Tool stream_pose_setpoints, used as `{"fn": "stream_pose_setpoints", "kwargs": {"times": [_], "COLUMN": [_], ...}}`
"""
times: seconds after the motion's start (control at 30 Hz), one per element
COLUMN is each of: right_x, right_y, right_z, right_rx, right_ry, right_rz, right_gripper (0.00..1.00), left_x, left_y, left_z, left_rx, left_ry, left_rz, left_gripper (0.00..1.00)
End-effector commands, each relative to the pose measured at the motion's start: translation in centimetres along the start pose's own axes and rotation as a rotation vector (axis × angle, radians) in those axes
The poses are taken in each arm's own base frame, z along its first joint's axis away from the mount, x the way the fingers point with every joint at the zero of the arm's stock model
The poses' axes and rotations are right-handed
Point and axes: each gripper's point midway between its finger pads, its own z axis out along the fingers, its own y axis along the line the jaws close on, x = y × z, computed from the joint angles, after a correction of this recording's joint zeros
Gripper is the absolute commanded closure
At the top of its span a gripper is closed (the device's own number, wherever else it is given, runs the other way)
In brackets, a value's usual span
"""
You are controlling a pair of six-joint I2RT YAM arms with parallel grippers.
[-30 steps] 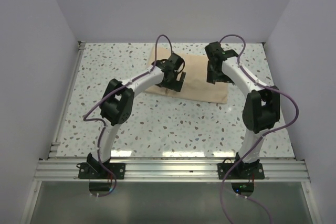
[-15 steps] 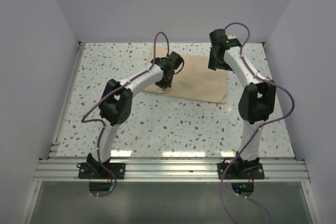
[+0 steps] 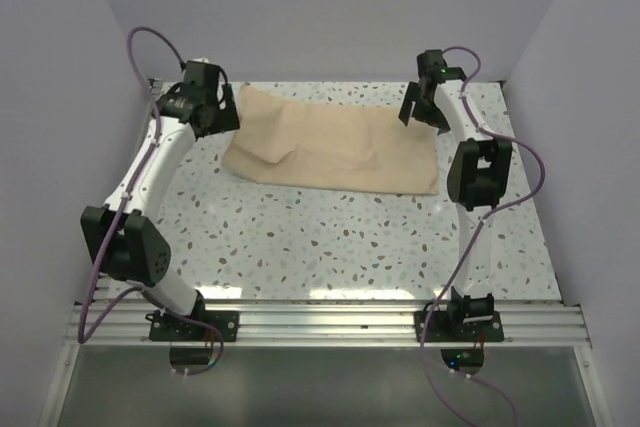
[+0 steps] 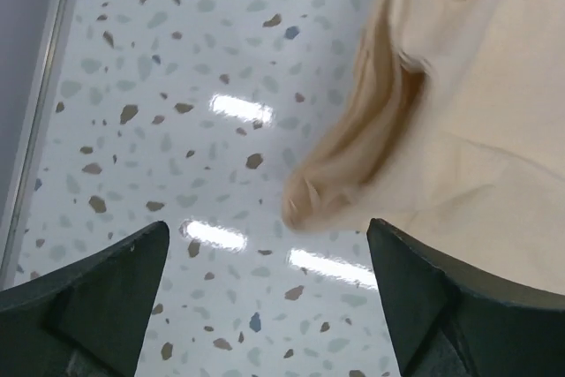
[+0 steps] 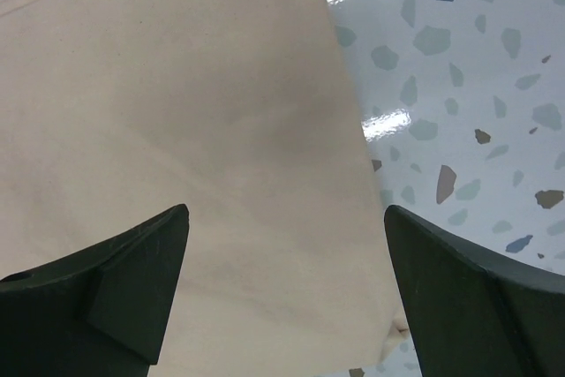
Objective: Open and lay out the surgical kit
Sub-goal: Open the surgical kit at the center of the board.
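The surgical kit shows as a beige cloth wrap (image 3: 335,147) spread wide across the far half of the table, with a rumpled fold near its left end. My left gripper (image 3: 220,117) hovers open by that left end. In the left wrist view the left gripper (image 4: 267,229) is over bare table, and the cloth's curled corner (image 4: 309,200) lies just beyond its fingertips, untouched. My right gripper (image 3: 422,112) hangs open above the cloth's far right corner. In the right wrist view the right gripper (image 5: 287,211) has flat cloth (image 5: 194,130) below it and nothing between its fingers.
The speckled table (image 3: 330,247) is walled at the back and on both sides. A metal rail (image 3: 125,197) runs along its left edge, and an aluminium frame (image 3: 320,322) at the near edge carries both arm bases.
The left arm swung from the cloth's middle to the far left, drawing the left flap outward, then let it go. The right gripper drew back toward the far right corner.
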Motion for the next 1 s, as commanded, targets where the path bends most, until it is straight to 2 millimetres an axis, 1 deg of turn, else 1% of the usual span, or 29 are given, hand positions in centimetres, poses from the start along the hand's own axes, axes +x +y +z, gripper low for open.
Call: {"fn": "stream_pose_setpoints", "kwargs": {"times": [0.0, 0.03, 0.07, 0.1, 0.13, 0.17, 0.2, 0.23, 0.27, 0.3, 0.33, 0.37, 0.4, 0.5, 0.53, 0.6, 0.63, 0.67, 0.7, 0.83, 0.93, 0.97], "right_x": [-1.9, -2.4, -2.4, -2.5, -3.0, -3.5, -3.8, -3.9, -4.3, -5.3, -5.4, -6.3, -6.5, -6.9, -7.2, -7.2, -7.3, -7.5, -7.3, -7.4, -7.2, -7.1], "right_y": [1.4, 1.6, 1.7, 1.6, 1.7, 1.4, 1.5, 1.4, 1.3, 1.0, 0.8, 0.7, 0.4, 0.1, 0.4, 0.6, 0.7, 1.1, 1.2, 1.6, 1.7, 1.5], "right_z": [0.2, 0.4, 0.7, 1.3, 1.5, 1.8, 1.9, 2.8, 3.0, 2.9, 3.8, 3.7, 4.2, 5.5, 5.7, 6.3, 6.6, 6.6, 7.1, 7.7, 8.1, 8.2], "right_rx": [-0.106, -0.123, -0.140, -0.146, -0.158, -0.160, -0.164, -0.159, -0.156, -0.156, -0.143, -0.145, -0.139, -0.136, -0.143, -0.146, -0.149, -0.166, -0.165, -0.179, -0.179, -0.175], "right_ry": [-0.024, -0.036, -0.031, -0.028, -0.043, -0.050, -0.061, -0.063, -0.070, -0.095, -0.098, -0.122, -0.124, -0.137, -0.152, -0.154, -0.157, -0.158, -0.152, -0.158, -0.154, -0.152], "right_rz": [0.044, 0.059, 0.065, 0.076, 0.087, 0.099, 0.104, 0.107, 0.111, 0.122, 0.124, 0.131, 0.141, 0.173, 0.178, 0.186, 0.189, 0.199, 0.200, 0.214, 0.213, 0.211], "right_gripper": [0.04, 0.05, 0.05, 0.06, 0.07, 0.08, 0.08, 0.09, 0.09, 0.10, 0.11, 0.12, 0.13, 0.21, 0.26, 0.32, 0.36, 0.37, 0.39, 0.52, 0.57, 0.57], "left_x": [4.9, 5.6, 7.5, 7.9, 8.2, 9.6, 9.8, 10.2, 10.7, 10.9, 11.2, 11.3, 11.2, 11.3, 11.5, 11.6, 11.7, 11.8, 11.8, 12.1, 12.4, 12.5], "left_y": [1.8, 2.0, 2.3, 2.0, 1.7, 1.4, 1.3, 1.2, 1.1, 0.9, 1.0, 1.1, 1.2, 1.4, 1.5, 1.6, 1.7, 1.7, 1.7, 1.5, 1.3, 1.1], "left_z": [1.7, 1.9, 2.3, 1.9, 2.0, 2.1, 2.0, 2.1, 2.1, 2.1, 2.2, 2.2, 2.0, 1.8, 1.8, 1.7, 1.8, 1.8, 1.9, 2.2, 2.5, 2.7], "left_rx": [-0.028, -0.024, -0.029, -0.002, 0.018, 0.041, 0.053, 0.059, 0.065, 0.073, 0.070, 0.070, 0.070, 0.066, 0.064, 0.060, 0.059, 0.058, 0.057, 0.059, 0.062, 0.066], "left_ry": [0.116, 0.124, 0.164, 0.167, 0.163, 0.192, 0.196, 0.205, 0.219, 0.228, 0.237, 0.238, 0.233, 0.229, 0.233, 0.236, 0.240, 0.243, 0.242, 0.255, 0.266, 0.273], "left_rz": [-0.026, -0.036, -0.033, -0.058, -0.070, -0.069, -0.078, -0.079, -0.075, -0.070, -0.065, -0.061, -0.055, -0.044, -0.040, -0.037, -0.034, -0.033, -0.033, -0.037, -0.045, -0.046], "left_gripper": [0.00, 0.00, 0.00, 0.00, 0.00, 0.00, 0.00, 0.00, 0.00, 0.00, 0.00, 0.00, 0.00, 0.00, 0.00, 0.00, 0.00, 0.00, 0.00, 0.00, 0.00, 0.00]}}
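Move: Past the right hand, about 11 cm farther out, 5 cm to its right and 7 cm below, lies the far right corner of the unfolded cloth; the cloth's near right corner is some 16 cm back and about 1 cm left of this hand. From the left hand, the curled near left corner is roughly 4 cm ahead, 3 cm left and 14 cm below, with the far left corner about 24 cm ahead, 1 cm left and 15 cm below. Reaching over the cloth to its far right corner, the right hand goes about 8 cm forward, easing slightly right and sinking some 6 cm, while its fingers narrow from wide open to under half, straddling the right edge just short of the corner. The left hand, already clear of the cloth, quickly drops about 11 cm and draws back 8 cm, tipping its fingers more downward, then waits wide open over the near left side. ##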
